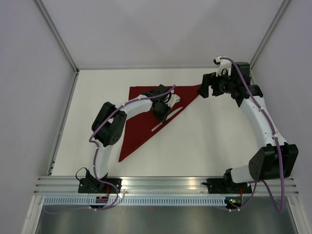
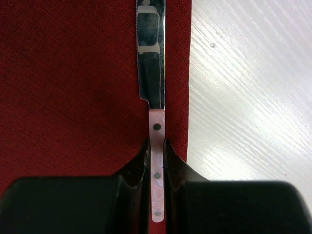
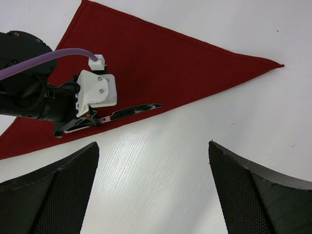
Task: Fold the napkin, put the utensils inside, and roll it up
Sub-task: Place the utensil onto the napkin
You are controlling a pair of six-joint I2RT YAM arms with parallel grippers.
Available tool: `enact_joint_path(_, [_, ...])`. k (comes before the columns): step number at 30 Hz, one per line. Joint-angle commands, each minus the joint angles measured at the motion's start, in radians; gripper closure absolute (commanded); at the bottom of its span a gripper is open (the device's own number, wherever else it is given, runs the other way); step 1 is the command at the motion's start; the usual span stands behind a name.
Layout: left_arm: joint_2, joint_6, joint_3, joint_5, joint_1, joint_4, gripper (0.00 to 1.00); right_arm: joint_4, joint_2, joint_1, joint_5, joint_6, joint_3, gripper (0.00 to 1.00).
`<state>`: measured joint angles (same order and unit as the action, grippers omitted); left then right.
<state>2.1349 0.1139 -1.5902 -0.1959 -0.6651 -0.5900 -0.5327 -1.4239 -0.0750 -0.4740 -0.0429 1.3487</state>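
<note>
The dark red napkin [image 1: 139, 117] lies flat on the white table, folded into a triangle [image 3: 146, 58]. One utensil shows, a knife [image 2: 151, 73] with a steel blade and a pale pink riveted handle. It lies on the cloth [image 2: 73, 73] just inside the long folded edge [image 3: 131, 111]. My left gripper [image 2: 157, 144] is shut on the knife's handle, low over the napkin [image 1: 163, 113]. My right gripper [image 1: 205, 87] hovers by the napkin's right corner, its jaws wide open and holding nothing [image 3: 153, 185].
The white table [image 1: 209, 146] is boxed in by pale walls at the back and sides. An aluminium rail [image 1: 165, 183] with both arm bases runs along the near edge. My left arm's elbow [image 1: 109, 124] hangs over the table just beyond the napkin's left edge.
</note>
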Motion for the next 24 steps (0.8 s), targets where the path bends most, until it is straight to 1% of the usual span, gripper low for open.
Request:
enact_joint_path(1, [-0.03, -0.036, 0.018, -0.031, 0.001, 0.041, 0.98, 0.007, -0.004, -0.005, -0.002, -0.002, 0.0, 0.02])
enact_joint_path(5, [-0.032, -0.037, 0.033, -0.042, 0.001, 0.05, 0.96, 0.007, -0.009, -0.005, -0.002, -0.003, 0.0, 0.02])
enact_joint_path(9, [-0.043, -0.037, 0.038, -0.03, 0.002, 0.055, 0.77, 0.002, -0.013, -0.005, -0.005, -0.002, 0.001, 0.02])
enact_joint_path(12, [-0.059, -0.036, 0.032, -0.023, 0.004, 0.058, 0.66, 0.003, -0.013, -0.006, -0.008, -0.002, 0.001, 0.02])
enact_joint_path(15, [-0.078, -0.031, 0.019, -0.03, 0.009, 0.058, 0.59, 0.004, -0.013, -0.006, -0.009, 0.0, 0.003, 0.02])
enact_joint_path(21, [-0.124, -0.022, -0.011, -0.027, 0.013, 0.056, 0.5, 0.002, -0.009, -0.009, -0.014, 0.003, 0.006, 0.02])
enact_joint_path(24, [-0.171, -0.028, -0.031, -0.033, 0.024, 0.056, 0.49, 0.008, -0.003, -0.014, -0.02, 0.003, 0.003, 0.02])
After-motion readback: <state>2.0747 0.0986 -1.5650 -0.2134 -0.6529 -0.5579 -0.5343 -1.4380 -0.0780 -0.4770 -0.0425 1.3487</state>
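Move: The knife lies along the napkin's diagonal fold, its handle already between the left fingertips; its middle is about 3 cm ahead and 3 cm to the right of the left hand, barely below. The fold edge passes some 2 cm back and 2 cm right; the napkin's right corner is roughly 23 cm ahead and 24 cm right. From the right hand, the knife's middle lies about 21 cm left, 2 cm back and 24 cm below. Hold the left gripper still low over the napkin and open the fingers from their pinch on the knife handle to about half wide, freeing both sides. As they spread, start lifting straight up, slowly and then faster, about 2 cm, with the fingers still pointing down astride the handle. ##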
